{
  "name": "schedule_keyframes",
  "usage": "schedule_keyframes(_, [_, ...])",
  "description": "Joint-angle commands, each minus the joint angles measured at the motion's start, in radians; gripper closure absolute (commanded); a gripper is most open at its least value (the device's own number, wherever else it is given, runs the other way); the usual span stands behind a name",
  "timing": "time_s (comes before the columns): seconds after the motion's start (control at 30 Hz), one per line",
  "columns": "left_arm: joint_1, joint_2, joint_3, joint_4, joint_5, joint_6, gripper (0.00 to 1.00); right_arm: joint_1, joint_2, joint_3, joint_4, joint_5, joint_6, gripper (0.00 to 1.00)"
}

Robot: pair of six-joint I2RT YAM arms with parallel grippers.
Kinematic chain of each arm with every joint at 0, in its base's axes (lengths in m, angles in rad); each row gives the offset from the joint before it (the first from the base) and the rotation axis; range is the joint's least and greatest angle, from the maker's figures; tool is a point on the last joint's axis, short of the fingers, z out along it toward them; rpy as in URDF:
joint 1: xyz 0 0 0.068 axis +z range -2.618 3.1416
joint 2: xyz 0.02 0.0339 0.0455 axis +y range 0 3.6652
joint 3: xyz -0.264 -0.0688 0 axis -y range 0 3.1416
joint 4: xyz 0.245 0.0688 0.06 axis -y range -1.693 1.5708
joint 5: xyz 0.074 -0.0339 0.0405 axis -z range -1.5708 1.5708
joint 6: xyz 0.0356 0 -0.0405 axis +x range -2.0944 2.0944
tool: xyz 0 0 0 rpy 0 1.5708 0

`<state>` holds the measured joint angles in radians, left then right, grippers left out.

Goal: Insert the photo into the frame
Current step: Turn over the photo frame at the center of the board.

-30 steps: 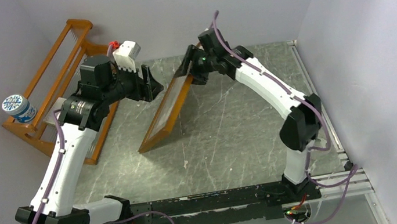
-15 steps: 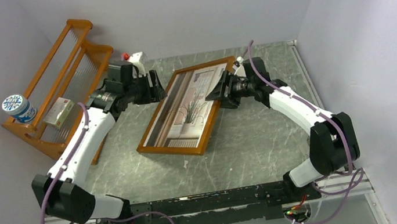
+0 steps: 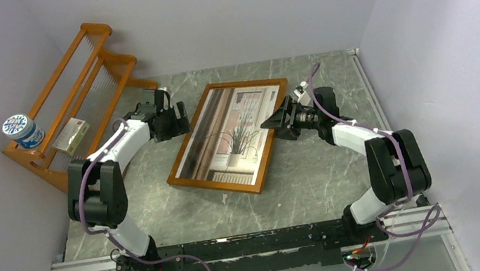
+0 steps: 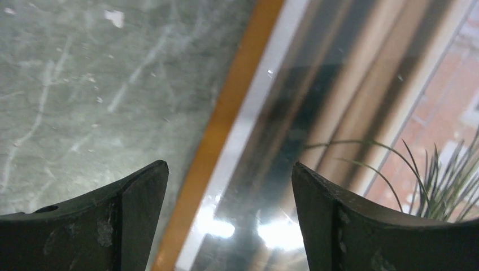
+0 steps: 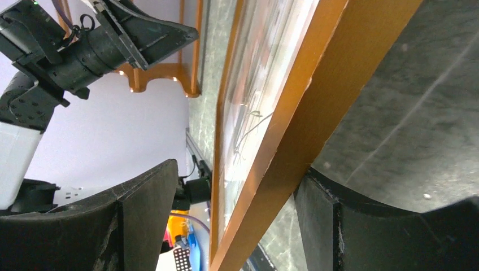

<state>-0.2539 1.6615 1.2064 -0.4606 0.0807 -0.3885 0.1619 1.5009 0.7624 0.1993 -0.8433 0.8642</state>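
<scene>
The orange-brown frame (image 3: 216, 186) is tilted, face up, in the middle of the table with the photo (image 3: 230, 137) of a spiky plant inside it, behind glass. My left gripper (image 3: 178, 119) is open just above the frame's left rail (image 4: 226, 113); that rail and the photo (image 4: 339, 101) show between its fingers (image 4: 141, 214). My right gripper (image 3: 274, 122) is open around the frame's right rail (image 5: 316, 84). One finger (image 5: 339, 226) touches the rail's outer side, and the other finger (image 5: 141, 214) stands clear of the glass.
An orange wooden rack (image 3: 84, 79) leans at the back left, with a blue-and-white tin (image 3: 22, 130) and a small box (image 3: 72, 136) on it. Walls close in the table at the back, left and right. A metal rail (image 3: 379, 109) runs along the right edge.
The frame, held up on edge a second ago, has come most of the way down, its right side still raised, with the photo facing up. Both arms dropped low beside it, and both grippers opened wider.
</scene>
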Motion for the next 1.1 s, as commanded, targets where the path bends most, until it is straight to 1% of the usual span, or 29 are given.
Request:
schedule_keyframes(0.0, [0.072, 0.049, 0.018, 0.101, 0.024, -0.027, 0.14, -0.021, 0.049, -0.029, 0.206, -0.022, 0.002, 0.24])
schedule_keyframes(0.1, [0.099, 0.093, 0.023, 0.126, 0.13, -0.012, 0.15, -0.033, 0.089, -0.03, 0.2, 0.021, -0.013, 0.24])
schedule_keyframes(0.2, [0.104, 0.135, 0.021, 0.138, 0.204, -0.006, 0.19, -0.043, 0.137, 0.002, 0.155, 0.062, -0.027, 0.24])
schedule_keyframes(0.33, [0.105, 0.164, -0.02, 0.17, 0.21, -0.033, 0.21, -0.048, 0.201, 0.115, -0.071, 0.201, -0.09, 0.23])
schedule_keyframes(0.47, [0.105, 0.185, -0.038, 0.174, 0.219, -0.028, 0.23, -0.053, 0.209, 0.156, -0.159, 0.326, -0.109, 0.22])
schedule_keyframes(0.5, [0.105, 0.188, -0.04, 0.172, 0.219, -0.027, 0.23, -0.054, 0.213, 0.166, -0.187, 0.38, -0.11, 0.21])
schedule_keyframes(0.57, [0.105, 0.185, -0.054, 0.181, 0.23, -0.029, 0.23, -0.055, 0.235, 0.194, -0.261, 0.427, -0.112, 0.19])
schedule_keyframes(0.67, [0.105, 0.19, -0.068, 0.191, 0.278, -0.026, 0.24, -0.055, 0.287, 0.249, -0.348, 0.458, -0.109, 0.17])
schedule_keyframes(0.8, [0.105, 0.186, -0.094, 0.218, 0.376, -0.032, 0.28, -0.053, 0.308, 0.28, -0.398, 0.504, -0.111, 0.16])
schedule_keyframes(0.9, [0.105, 0.186, -0.104, 0.221, 0.422, -0.054, 0.33, -0.053, 0.323, 0.3, -0.404, 0.502, -0.118, 0.17])
schedule_keyframes(1.0, [0.103, 0.193, -0.112, 0.233, 0.477, -0.084, 0.38, -0.049, 0.346, 0.323, -0.395, 0.463, -0.111, 0.19])
schedule_keyframes(1.07, [0.097, 0.201, -0.117, 0.248, 0.53, -0.098, 0.41, -0.048, 0.36, 0.328, -0.355, 0.426, -0.095, 0.21])
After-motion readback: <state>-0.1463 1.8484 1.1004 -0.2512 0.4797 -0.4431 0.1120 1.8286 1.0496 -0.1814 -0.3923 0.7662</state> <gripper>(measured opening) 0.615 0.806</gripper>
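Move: Under the left hand, some 7 cm below and 1 cm to its right, runs the photo frame's left rail, while the wooden rack stands about 23 cm to its left and 6 cm ahead. From the right hand, the raised right rail lies between its open fingers, at its height and about 1 cm to the right. The frame's middle is roughly 8 cm left, 2 cm ahead and 6 cm below the right hand. Lowering the frame's raised right side, the right hand sinks about 11 cm while going forward and to the right, some 7 cm each way; its wrist turns clockwise and tips the open fingers downward, still straddling the rail. The left hand drops about 6 cm to the left rail, swinging out forward-left, then back to the right and rearward, its fingers narrowing but still open around the rail. ##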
